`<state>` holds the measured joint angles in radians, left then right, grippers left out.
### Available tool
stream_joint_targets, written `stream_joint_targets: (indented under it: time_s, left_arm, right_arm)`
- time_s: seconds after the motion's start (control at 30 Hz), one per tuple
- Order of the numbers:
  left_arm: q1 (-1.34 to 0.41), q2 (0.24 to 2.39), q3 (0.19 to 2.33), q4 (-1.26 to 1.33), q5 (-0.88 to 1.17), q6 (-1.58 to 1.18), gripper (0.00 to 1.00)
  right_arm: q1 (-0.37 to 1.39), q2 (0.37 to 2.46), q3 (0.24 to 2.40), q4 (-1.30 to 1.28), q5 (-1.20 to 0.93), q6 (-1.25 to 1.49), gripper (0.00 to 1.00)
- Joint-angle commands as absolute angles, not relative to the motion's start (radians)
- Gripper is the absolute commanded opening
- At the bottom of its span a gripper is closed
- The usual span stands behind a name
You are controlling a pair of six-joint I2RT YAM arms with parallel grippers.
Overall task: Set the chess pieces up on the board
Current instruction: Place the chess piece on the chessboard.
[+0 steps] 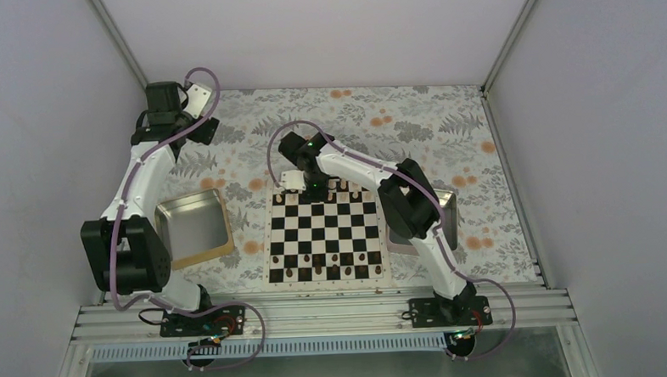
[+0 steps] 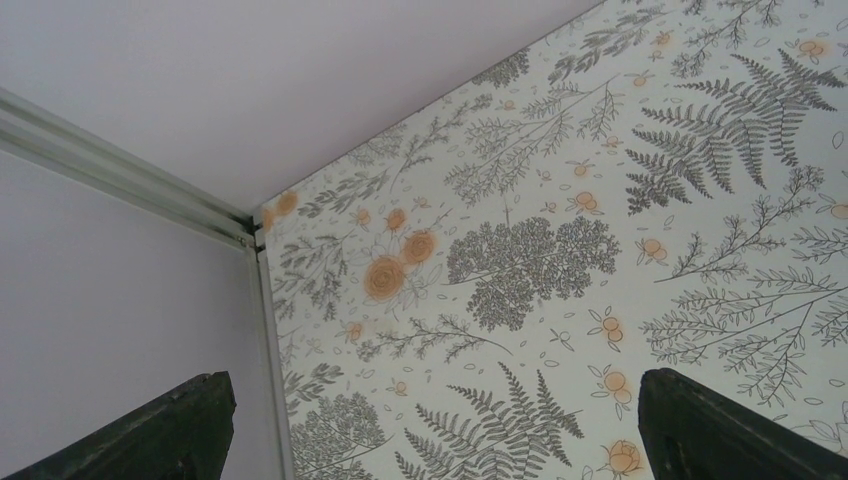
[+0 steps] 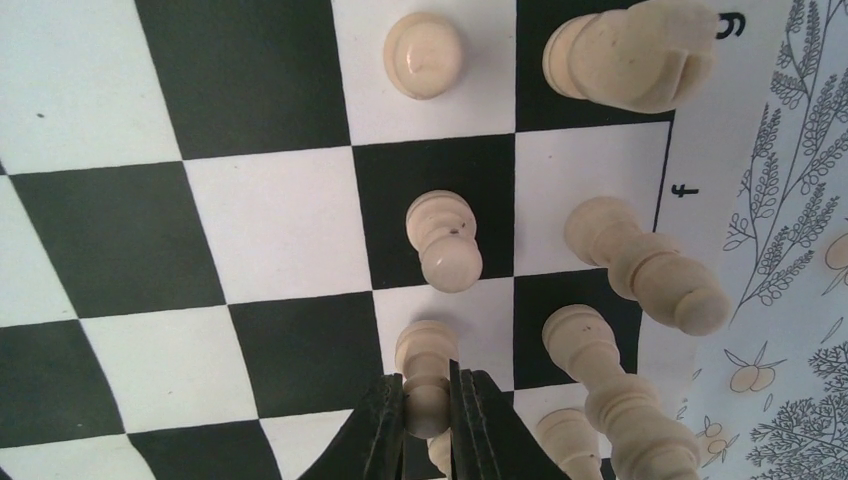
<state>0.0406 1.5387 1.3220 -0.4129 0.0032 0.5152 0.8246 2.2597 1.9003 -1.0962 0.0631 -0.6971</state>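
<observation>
The black-and-white board (image 1: 324,236) lies mid-table. My right gripper (image 1: 313,188) hangs over its far edge. In the right wrist view the right gripper (image 3: 428,395) is shut on the head of a pale pawn (image 3: 427,350), whose base is over a white square; I cannot tell whether it touches the board (image 3: 270,240). Other pale chess pieces stand close by: a pawn (image 3: 443,240), another pawn (image 3: 423,55), a knight (image 3: 630,50) and a bishop (image 3: 645,265). My left gripper (image 1: 200,94) (image 2: 437,400) is open over the far left corner, holding nothing.
Dark brown chessmen (image 1: 325,265) fill the board's near rows. A steel tray (image 1: 194,227) sits left of the board. Another tray (image 1: 450,209) on the right is mostly hidden by my right arm. The enclosure's walls and a metal post (image 2: 262,330) stand close to my left gripper.
</observation>
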Motion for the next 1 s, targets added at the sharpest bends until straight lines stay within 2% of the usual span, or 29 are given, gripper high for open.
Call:
stream_joint_targets:
  time_s: [0.0,0.47,0.57,0.67,0.9,0.97]
  left_arm:
    - [0.033,1.499,1.318,-0.393,0.021,0.515,1.0]
    - [0.03,1.494,1.315,-0.399,0.037,0.516,1.0]
    - [0.03,1.491,1.315,-0.403,0.046,0.518,1.0]
    - [0.031,1.49,1.313,-0.403,0.048,0.518,1.0]
    - [0.031,1.481,1.313,-0.402,0.051,0.52,1.0]
    - [0.031,1.475,1.309,-0.396,0.047,0.52,1.0]
  right_arm:
    - [0.826,2.277,1.915,-1.088,0.083,-0.678,0.11]
    - [0.822,2.277,1.905,-1.074,0.097,-0.674,0.14]
    - [0.821,2.276,1.907,-1.072,0.098,-0.67,0.19]
    - [0.821,2.272,1.91,-1.068,0.101,-0.665,0.31]
    - [0.822,2.236,1.929,-1.095,0.099,-0.657,0.36]
    - [0.821,2.196,1.948,-1.117,0.09,-0.65,0.43]
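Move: The pale pawn, still pinched by the right hand, is about 1 cm below its finger point, over the empty light square in the second row from the far edge. One pawn stands roughly 3 cm to the hand's left and another 3 cm to its right, both about level with it; a tall pale piece is some 3 cm straight ahead. From the left hand the held pawn lies about 14 cm back, 32 cm right and 21 cm lower. The pale pawn is eased forward on its light square by the right hand, which creeps only about half a centimetre that way at unchanged height. Partway through, the fingers spread from nearly shut to over a third open and let go of the pawn, the hand staying low around it with no lift yet. ##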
